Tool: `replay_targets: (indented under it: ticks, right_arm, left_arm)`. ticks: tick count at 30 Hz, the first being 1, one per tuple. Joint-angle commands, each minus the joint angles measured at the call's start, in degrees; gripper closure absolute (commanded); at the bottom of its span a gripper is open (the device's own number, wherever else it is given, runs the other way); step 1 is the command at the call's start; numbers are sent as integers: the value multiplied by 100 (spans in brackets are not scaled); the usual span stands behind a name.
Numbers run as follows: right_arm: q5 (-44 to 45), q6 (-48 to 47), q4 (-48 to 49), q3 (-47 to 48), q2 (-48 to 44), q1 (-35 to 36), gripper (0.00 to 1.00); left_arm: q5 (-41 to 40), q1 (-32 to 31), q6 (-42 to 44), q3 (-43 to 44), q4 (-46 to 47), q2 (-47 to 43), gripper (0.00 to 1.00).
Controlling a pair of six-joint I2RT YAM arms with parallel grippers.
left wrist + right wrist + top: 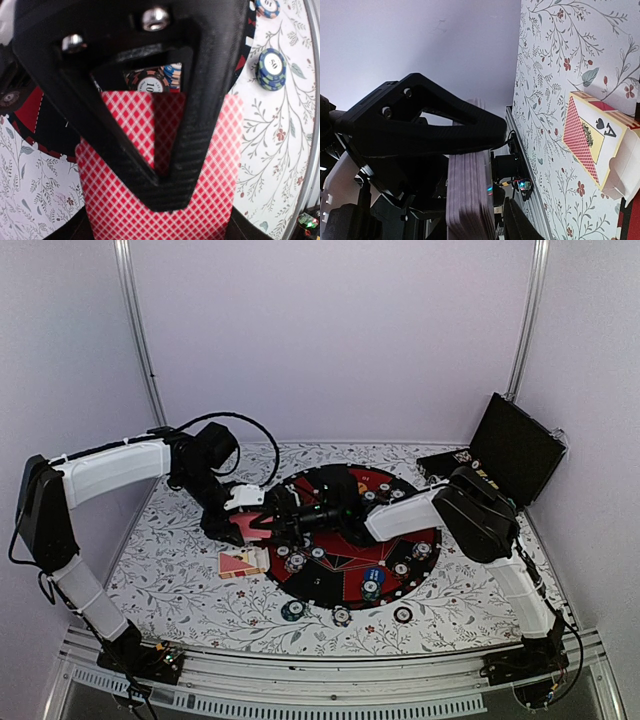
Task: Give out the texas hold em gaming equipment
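Observation:
My left gripper (250,523) is shut on a deck of red-backed playing cards (112,200) and holds it over the left edge of the round red-and-black mat (400,585). In the left wrist view the fingers (165,195) clamp the deck flat. My right gripper (283,520) reaches in from the right. Its jaws stand on either side of the deck's edge (470,200), with a thin gap on the lower side. Poker chips lie on the mat, among them a blue stack (372,580) (271,69). Three more chips (292,611) sit on the cloth in front of the mat.
An open card box (240,562) (592,142) showing an ace of spades lies on the floral cloth just left of the mat. The black hinged case (515,445) stands open at the back right. The frame rail (330,665) runs along the near edge.

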Motion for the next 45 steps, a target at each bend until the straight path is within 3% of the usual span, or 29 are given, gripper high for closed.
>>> replay_targets:
  ticks: [1, 20, 45]
  right_arm:
    - [77, -56, -13, -301, -157, -17, 70]
    - [51, -264, -26, -956, -737, -155, 72]
    - [-141, -578, -275, -1617, -1338, -419, 100]
  left_arm:
    - [28, -72, 2, 198, -37, -70, 59]
    - [-28, -57, -55, 98, 12, -7, 65]
    - [-201, 22, -73, -40, 2, -13, 66]
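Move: The top card of the deck pinched in the left fingers lies about 3 cm to the left of the right hand, level with it in reach and height, and roughly 3 cm to the right of the left hand. From the right hand the card box sits some 8 cm left and 12 cm below, neither ahead nor back. The black 100 chips are about 3 cm right and 12 cm below, level in reach. Draw the right gripper about 5 cm to the right, away from the left hand, so its fingers back off over the top card towards that card's free right end; narrow the part-open fingers until they are shut and pinch it. Keep the left gripper in place with its hold on the deck, fingers pointing mostly down. ##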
